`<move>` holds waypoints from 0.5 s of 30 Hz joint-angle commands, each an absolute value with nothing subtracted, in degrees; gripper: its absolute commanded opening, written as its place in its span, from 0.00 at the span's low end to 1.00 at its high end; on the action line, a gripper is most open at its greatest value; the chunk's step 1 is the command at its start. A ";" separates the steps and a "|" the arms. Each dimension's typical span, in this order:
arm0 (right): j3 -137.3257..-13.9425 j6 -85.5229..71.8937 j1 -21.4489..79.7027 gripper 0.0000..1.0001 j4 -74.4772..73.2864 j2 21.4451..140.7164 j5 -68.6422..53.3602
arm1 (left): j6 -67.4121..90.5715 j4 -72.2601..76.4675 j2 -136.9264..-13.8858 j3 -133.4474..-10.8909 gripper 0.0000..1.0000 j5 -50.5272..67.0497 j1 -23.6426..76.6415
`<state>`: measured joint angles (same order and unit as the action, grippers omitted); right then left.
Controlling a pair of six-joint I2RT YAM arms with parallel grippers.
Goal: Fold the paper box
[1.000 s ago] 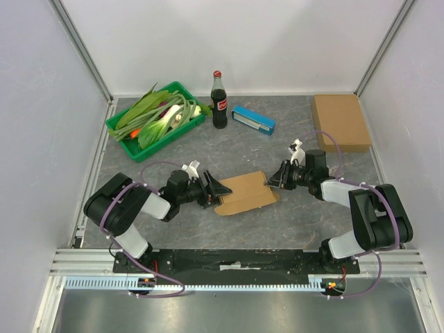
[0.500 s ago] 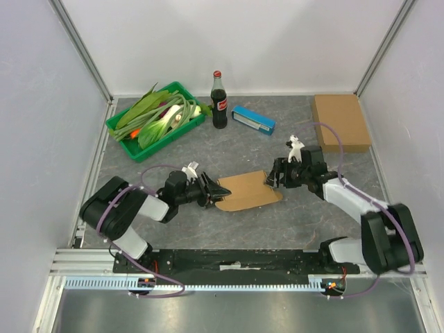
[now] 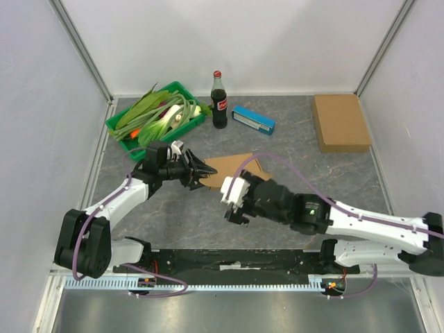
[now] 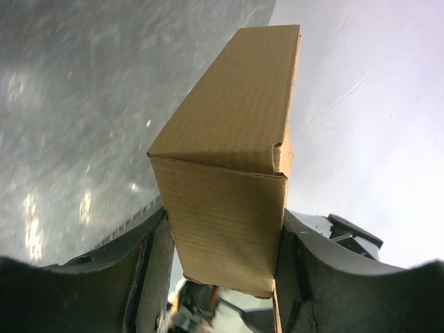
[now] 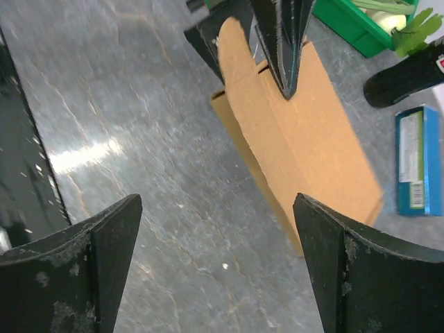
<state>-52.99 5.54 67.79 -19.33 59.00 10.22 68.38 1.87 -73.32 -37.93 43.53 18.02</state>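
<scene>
The brown paper box (image 3: 232,166) is held up above mid-table, partly formed, with its left end gripped. My left gripper (image 3: 201,170) is shut on that end. In the left wrist view the box (image 4: 229,159) stands as a cardboard wedge filling the gap between both dark fingers (image 4: 149,270). My right gripper (image 3: 230,207) hovers just in front of the box, open and empty. In the right wrist view its jaws (image 5: 216,201) are spread wide over the grey table, with the box (image 5: 298,139) beyond them and the left arm's fingertips (image 5: 281,41) pinching its far end.
At the back left is a green tray (image 3: 119,128) of vegetables. A cola bottle (image 3: 219,100) and a blue carton (image 3: 253,119) stand behind the box. A flat brown cardboard piece (image 3: 340,121) lies at the back right. White walls enclose the table.
My right gripper let go of the box's right end, opened wide and swung round to the box's front. My left gripper closed on the box and carried it back and left.
</scene>
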 commanded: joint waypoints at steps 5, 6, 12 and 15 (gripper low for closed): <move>-51.95 27.24 78.84 0.98 -13.37 66.26 36.11 | 69.60 -13.88 -67.08 -35.69 0.45 54.84 15.82; -51.51 27.86 79.19 0.98 -11.88 67.23 35.77 | 70.13 -14.23 -66.28 -35.42 0.45 55.19 15.65; -50.98 28.04 82.61 0.98 -8.97 72.50 36.03 | 71.54 -15.82 -64.78 -35.16 0.44 56.51 14.77; -49.75 28.82 82.53 0.98 -4.67 75.14 39.70 | 73.39 -14.06 -63.99 -33.93 0.44 57.13 14.85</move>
<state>-51.24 26.20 82.15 -12.29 72.36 33.71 69.65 -14.39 -65.58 -34.87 53.10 15.16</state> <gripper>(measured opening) 0.978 0.586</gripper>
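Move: The paper box is held up off the table by its left end in the left gripper, its middle about 2 cm ahead, 8 cm right and 3 cm below that hand. From the open right hand the box's middle lies roughly 10 cm ahead, 2 cm left and 8 cm lower. From the left hand, the bottle stands some 21 cm ahead and 2 cm right, and the blue carton about 22 cm ahead and 14 cm right. The paper box, still gripped at its left end, is drawn back about 6 cm by the left hand, which tips its forward side down a little. To meet it the right hand sinks some 4 cm and eases left, rolling about 30 degrees around the line of its fingers, which stay wide open and come to face the box without visible contact. ##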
